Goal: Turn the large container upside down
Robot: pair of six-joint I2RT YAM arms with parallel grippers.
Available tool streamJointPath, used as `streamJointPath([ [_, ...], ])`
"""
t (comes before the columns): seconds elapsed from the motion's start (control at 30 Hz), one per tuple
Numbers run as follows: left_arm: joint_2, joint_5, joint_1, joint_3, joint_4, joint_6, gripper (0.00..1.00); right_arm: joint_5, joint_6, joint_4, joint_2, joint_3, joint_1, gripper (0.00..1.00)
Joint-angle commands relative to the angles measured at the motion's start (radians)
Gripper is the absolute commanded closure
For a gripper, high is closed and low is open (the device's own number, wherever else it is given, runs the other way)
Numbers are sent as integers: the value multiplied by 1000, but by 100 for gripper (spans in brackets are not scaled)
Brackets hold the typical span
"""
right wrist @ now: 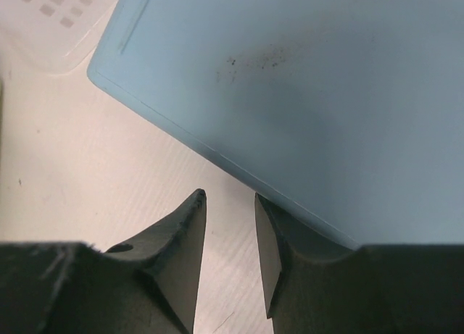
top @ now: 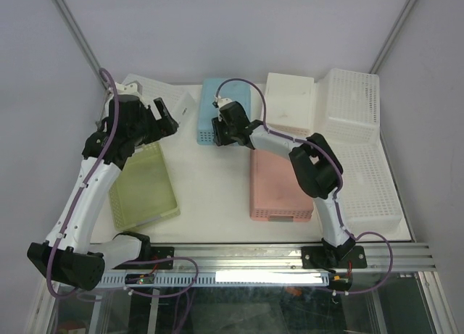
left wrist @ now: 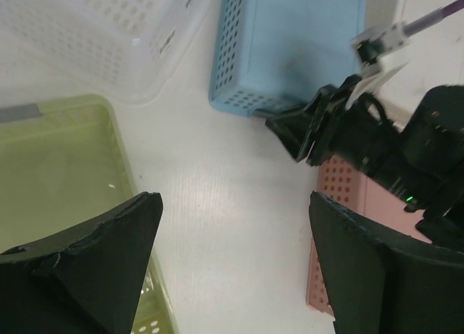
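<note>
Several perforated containers lie on the white table, and I cannot tell which one is the large container. A blue one (top: 225, 102) (left wrist: 304, 37) (right wrist: 312, 95) lies bottom up at the back. My right gripper (top: 217, 131) (right wrist: 229, 196) is at its near left corner, narrowly open. Only table shows between its fingers, and one finger touches the blue edge. My left gripper (top: 168, 122) (left wrist: 233, 198) hangs wide open and empty over bare table. It is between an upright green basket (top: 141, 189) (left wrist: 51, 167) and a pink one (top: 275, 189) (left wrist: 337, 178) lying bottom up.
The widest piece, a white perforated basket (top: 370, 182), lies along the right edge. Another white basket (top: 351, 102) and a cream box (top: 290, 98) stand at the back right. A white basket (top: 170, 95) (left wrist: 101, 30) sits behind the green one. Walls close in at the left, right and back.
</note>
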Motion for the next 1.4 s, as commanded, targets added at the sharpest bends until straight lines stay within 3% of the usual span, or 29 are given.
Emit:
streamJointPath([
  [0.0,-60,-41,11,-81,-32,-36,14,-5,11,40,21,93,-20,63],
  [0.6,-42,-130,11,-348,-54,-130,14,-45,62,12,73,201,-36,60],
  [0.73,-19,-111,11,-406,10,-154,15,-77,85,-4,15,183,-34,53],
  [0.83,12,-102,12,-436,64,-168,18,-112,103,5,-71,100,-29,40],
  [0.97,73,-128,10,-451,110,-178,29,-122,112,15,-217,-42,-14,31],
  [1.2,128,-120,7,-454,155,-160,65,-52,120,-1,-513,-295,-14,28],
  [1.37,149,-94,7,-456,161,-149,76,35,95,-100,-667,-367,-41,25],
])
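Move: Below and behind the left hand lies the open green container, its middle about 11 cm back, 11 cm left and 23 cm down. The upturned white container is some 18 cm ahead and 9 cm left of that hand, at similar depth. The right hand is already at the upturned blue container's near side, its middle 11 cm ahead, 2 cm right, about level; the pink container is 15 cm back and 21 cm right. Sinking about 20 cm and drawing back some 5 cm overall, the left hand tips its fingers nearly 30 degrees further down and closes them across the green container's right rim. The right hand first keeps pushing the blue container's near side about 3 cm forward, then opens wider, comes free and withdraws back, up and to the right. ##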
